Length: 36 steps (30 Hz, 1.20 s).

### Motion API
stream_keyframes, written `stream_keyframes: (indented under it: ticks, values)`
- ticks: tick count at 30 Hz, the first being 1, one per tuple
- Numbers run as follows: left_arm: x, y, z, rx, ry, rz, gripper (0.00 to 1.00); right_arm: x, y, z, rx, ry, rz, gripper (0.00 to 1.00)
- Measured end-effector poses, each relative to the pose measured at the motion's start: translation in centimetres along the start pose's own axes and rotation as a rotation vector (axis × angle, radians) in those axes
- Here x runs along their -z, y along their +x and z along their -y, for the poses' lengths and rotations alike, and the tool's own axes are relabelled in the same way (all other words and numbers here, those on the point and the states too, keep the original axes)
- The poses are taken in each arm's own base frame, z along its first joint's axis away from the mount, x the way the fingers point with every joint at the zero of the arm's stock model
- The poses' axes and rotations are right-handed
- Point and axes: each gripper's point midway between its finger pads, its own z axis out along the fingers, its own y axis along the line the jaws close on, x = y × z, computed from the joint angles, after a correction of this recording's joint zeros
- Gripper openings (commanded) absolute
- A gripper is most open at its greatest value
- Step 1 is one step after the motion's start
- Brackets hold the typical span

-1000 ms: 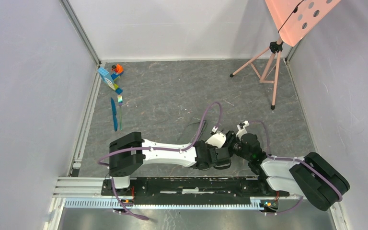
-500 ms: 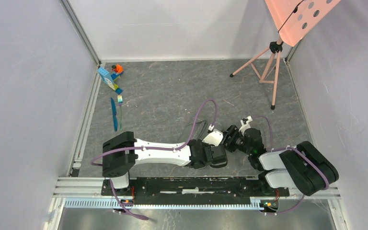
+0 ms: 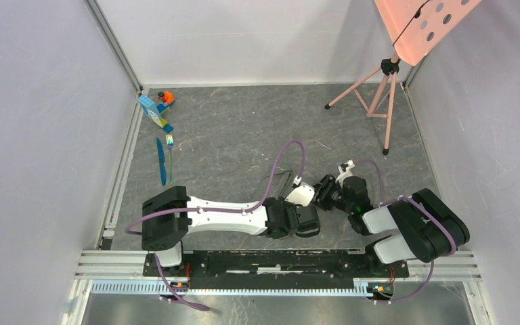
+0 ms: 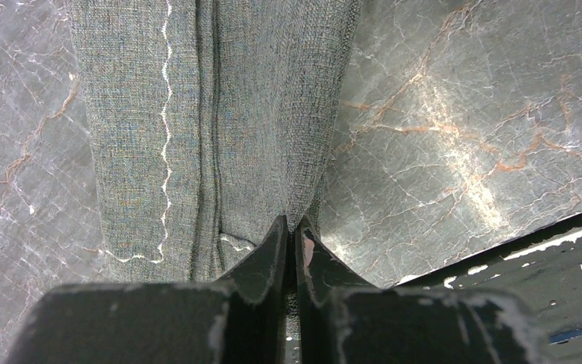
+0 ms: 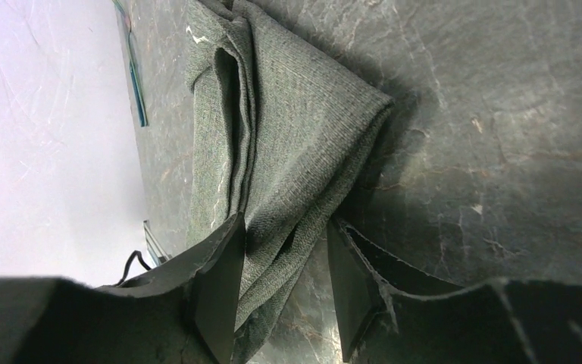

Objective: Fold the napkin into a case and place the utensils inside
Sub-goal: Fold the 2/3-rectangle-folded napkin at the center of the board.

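Note:
The napkin (image 4: 197, 114) lies on the marbled table as a dark grey layered strip with a pale wavy stitch line. My left gripper (image 4: 292, 224) is shut on its near edge. In the right wrist view the napkin (image 5: 295, 129) is bunched into folds. A fold of it runs between the jaws of my right gripper (image 5: 284, 227), which stand apart; the left finger (image 5: 223, 273) rests against the cloth. From above, both wrists meet at the near middle and hide the napkin. The blue knife (image 3: 161, 162) and the fork (image 3: 170, 150) lie side by side at the far left.
Blue and orange toy blocks (image 3: 156, 108) stand in the back left corner. A pink tripod (image 3: 378, 101) with a perforated board stands at the back right. White walls close in the table on three sides. The black rail (image 4: 530, 250) runs along the near edge.
The right gripper has moved a little towards the far side. The right arm's elbow has swung up and inward. The left gripper has stayed shut on the cloth.

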Motion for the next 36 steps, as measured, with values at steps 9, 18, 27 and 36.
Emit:
stream_keyframes:
  ticks: [9,18,27,36]
  values:
    - [-0.3,0.2,-0.2,0.004,-0.003,-0.002,0.03,-0.4,-0.7,-0.4,0.071,0.01,0.003,0.59]
    - [-0.4,0.3,0.1,0.009,0.015,-0.013,0.03,-0.4,-0.9,-0.3,0.112,0.023,-0.001,0.63]
    - [-0.4,0.4,0.2,0.011,0.022,-0.019,0.03,-0.8,-1.4,-0.8,0.132,0.021,0.002,0.75]
    - [-0.5,0.5,0.6,0.018,0.04,-0.024,0.03,-1.5,-4.1,-0.6,0.272,0.092,0.028,0.82]
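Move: Just beyond the right fingers, which straddle the napkin's long right edge, its raised far-right corner lies some 5 cm ahead, 2 cm to the left and slightly below. The far end of its layered inner fold is about 6 cm ahead and 7 cm left of that hand; the left fingertips, pinching near the napkin's near-right corner, are roughly 9 cm back and 6 cm left. From the left hand, the far-right corner lies about 15 cm ahead and 4 cm right, slightly lower. Working forward along the napkin's right edge to its far-right corner, the right hand travels about 4 cm, slowly at first and then faster, rising 1 cm and easing slightly right at the end. Its fingers open much wider and the hand rolls some 15 degrees, left side down, bringing the corner close to one fingertip. The left hand keeps its pinch near the near-right corner. ##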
